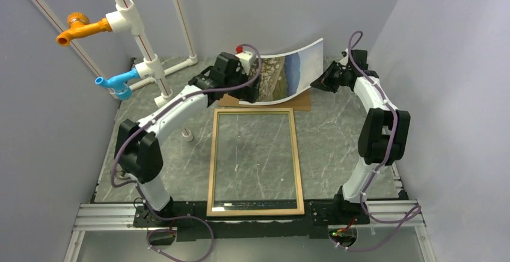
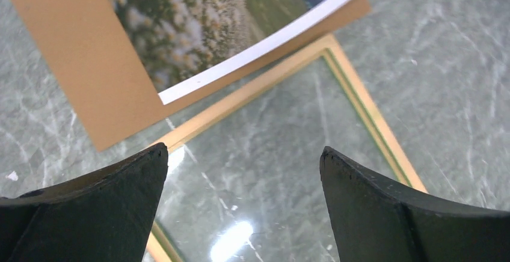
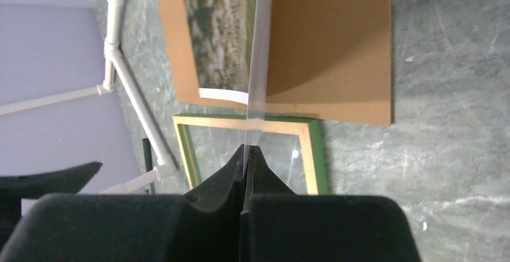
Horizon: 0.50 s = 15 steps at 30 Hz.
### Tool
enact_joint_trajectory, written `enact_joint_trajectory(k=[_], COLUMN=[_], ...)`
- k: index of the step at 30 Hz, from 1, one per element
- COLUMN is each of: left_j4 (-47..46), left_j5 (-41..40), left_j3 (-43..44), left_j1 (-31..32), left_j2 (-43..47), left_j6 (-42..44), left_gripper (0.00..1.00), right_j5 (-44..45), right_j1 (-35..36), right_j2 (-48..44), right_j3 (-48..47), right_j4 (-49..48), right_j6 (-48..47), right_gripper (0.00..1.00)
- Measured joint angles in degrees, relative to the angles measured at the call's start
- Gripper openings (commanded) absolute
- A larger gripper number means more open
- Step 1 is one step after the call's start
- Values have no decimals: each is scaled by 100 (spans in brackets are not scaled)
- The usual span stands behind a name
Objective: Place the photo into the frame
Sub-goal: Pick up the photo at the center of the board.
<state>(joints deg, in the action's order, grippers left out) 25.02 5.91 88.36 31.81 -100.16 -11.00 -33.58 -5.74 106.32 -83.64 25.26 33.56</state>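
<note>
The photo (image 1: 291, 70), a meadow print with a white border, stands curved above the back of the table. My right gripper (image 1: 317, 83) is shut on its right edge; the right wrist view shows the photo (image 3: 260, 45) edge-on, running out from the gripper (image 3: 248, 149). My left gripper (image 1: 252, 79) is beside the photo's lower left part, open and holding nothing. In the left wrist view the gripper (image 2: 243, 151) hangs over the frame's glass, with the photo (image 2: 198, 27) ahead. The frame (image 1: 211, 154) lies flat mid-table, pale wood face up.
A brown backing board (image 1: 301, 103) lies flat behind the frame, under the photo. White pipes with an orange tap (image 1: 81, 29) and a blue tap (image 1: 114, 83) stand at the back left. Grey walls close in on both sides.
</note>
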Motion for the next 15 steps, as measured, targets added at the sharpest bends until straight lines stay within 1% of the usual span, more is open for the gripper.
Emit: enact_joint_trajectory(k=[7,15], left_j4=[-149,-334], left_j5=[-656,-1086], left_j3=[-498,-1209], left_j1=[1178,1827], left_j2=[1023,2190], left_j6=[391,382], left_gripper=[99,99], right_j5=[-50,-81], right_j1=[-7,-7], right_j2=[-949,-2105], right_j3=[0,-94], right_j4=[334,1012], right_j6=[-35,-192], right_gripper=[0,0])
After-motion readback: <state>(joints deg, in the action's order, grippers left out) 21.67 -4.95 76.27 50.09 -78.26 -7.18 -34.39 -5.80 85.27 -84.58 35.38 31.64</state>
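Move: The right hand already pinches the photo near its near right corner; the sheet's middle sags about 7 cm ahead, 12 cm left and 8 cm below. From that hand, the brown board's middle is roughly 6 cm ahead, 18 cm left and 12 cm below, and the frame's middle 26 cm back, 22 cm left and 12 cm below. From the empty left hand, the photo's middle lies some 13 cm ahead, 11 cm right and 12 cm below. Right hand rises about 13 cm and back, still pinching the photo; open left retreats some 12 cm, rising. ##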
